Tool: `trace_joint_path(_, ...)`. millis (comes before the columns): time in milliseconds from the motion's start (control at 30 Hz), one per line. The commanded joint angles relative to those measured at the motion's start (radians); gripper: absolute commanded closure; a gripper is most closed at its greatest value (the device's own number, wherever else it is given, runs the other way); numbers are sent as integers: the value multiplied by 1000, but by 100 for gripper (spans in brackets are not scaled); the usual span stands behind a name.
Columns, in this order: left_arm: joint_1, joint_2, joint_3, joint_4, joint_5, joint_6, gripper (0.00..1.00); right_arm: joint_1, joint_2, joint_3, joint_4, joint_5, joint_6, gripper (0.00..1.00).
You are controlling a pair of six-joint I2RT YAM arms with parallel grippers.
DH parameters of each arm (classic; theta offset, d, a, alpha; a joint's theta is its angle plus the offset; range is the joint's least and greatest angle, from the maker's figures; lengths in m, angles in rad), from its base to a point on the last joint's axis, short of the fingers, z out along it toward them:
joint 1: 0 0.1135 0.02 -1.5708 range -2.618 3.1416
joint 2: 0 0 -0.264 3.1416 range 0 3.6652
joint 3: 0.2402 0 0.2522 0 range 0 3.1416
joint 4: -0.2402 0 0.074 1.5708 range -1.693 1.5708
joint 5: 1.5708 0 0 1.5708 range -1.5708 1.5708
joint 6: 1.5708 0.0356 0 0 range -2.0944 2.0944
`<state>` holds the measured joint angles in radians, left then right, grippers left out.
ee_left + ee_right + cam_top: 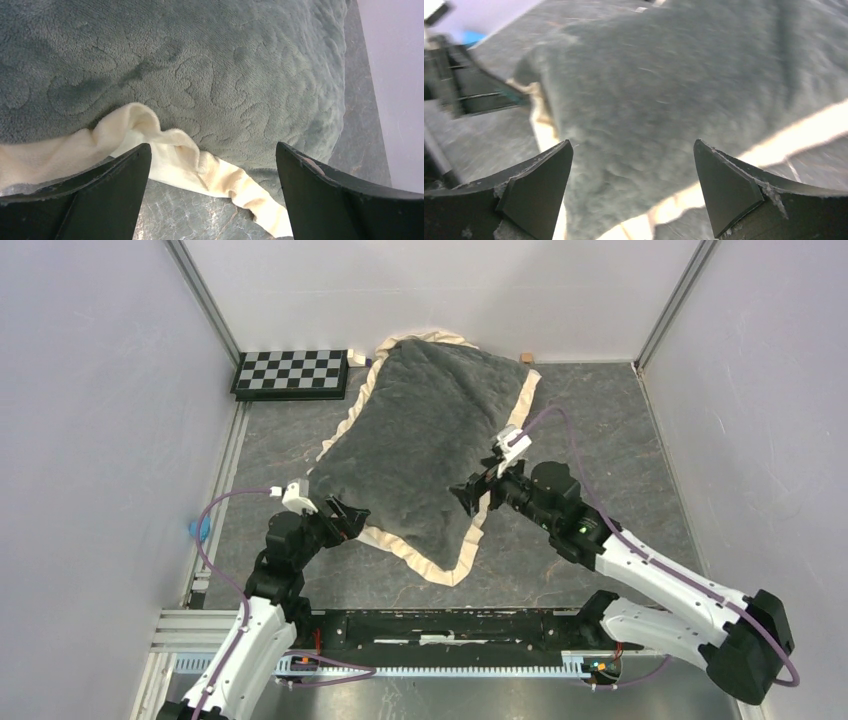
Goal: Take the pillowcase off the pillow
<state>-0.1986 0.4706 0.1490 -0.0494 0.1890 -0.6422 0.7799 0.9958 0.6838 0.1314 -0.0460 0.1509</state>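
Observation:
The pillowcase (420,440), dark grey quilted with a cream frill, lies plump across the middle of the table, grey face up. The pillow itself is hidden; no cream cushion with a yellow band shows. My left gripper (352,517) is open at the cover's near left corner; in the left wrist view the cream frill (200,165) lies between its fingers. My right gripper (468,495) is open over the cover's near right edge; in the right wrist view the grey fabric (649,115) and a strip of frill (684,200) lie below its open fingers, blurred.
A black-and-white checkerboard (291,372) lies at the back left by the wall. A small tan block (526,358) sits at the back wall. White walls enclose the dark marbled table (620,440) on three sides. A blue object (200,530) sits at the left edge.

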Motion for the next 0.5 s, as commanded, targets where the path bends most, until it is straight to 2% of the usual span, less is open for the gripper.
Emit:
trace_joint_path(0,-1,-12,-2,28,2,34,0,-72,-11,-21,-128,253,11,2)
trace_joint_path(100,-1,-30,2,-3,-23,-2,0,-143,-18,-76,-114,237,48,2)
trace_joint_path(200,-1,-54,75,-184,-99,-173,0,-212,-22,-128,-66,163,73,2)
trace_joint_path(333,-1,-76,142,-256,-84,-361,0,-296,28,-150,-2,23,121,2)
trace_joint_path(467,-1,-88,245,-390,-171,-382,0,-315,129,-161,100,-160,204,2)
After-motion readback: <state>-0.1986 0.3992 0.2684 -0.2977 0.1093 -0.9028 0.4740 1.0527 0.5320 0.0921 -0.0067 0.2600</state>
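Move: The right hand, open and holding nothing, has the cream trim on the pillow's right edge about 9 cm ahead, 6 cm to its right and some 20 cm below; the pillow's near corner lies about 10 cm back, 2 cm left, just as far below. For the left hand, the near-edge trim is roughly 2 cm ahead, 3 cm right and 7 cm below, with that near corner some 22 cm right and 10 cm back. The right hand, fingers staying wide open, swings some 10 cm to its right and about 5 cm forward while dropping about 10 cm towards the right-edge trim, turning some 20 degrees clockwise and tipping its fingers down, to end above the bare table just outside that trim. Beside the near-edge trim the left hand, also still open, starts late, easing slightly back and left and then rising about 2.5 cm as it rolls its right side up and turns a little counter-clockwise. ##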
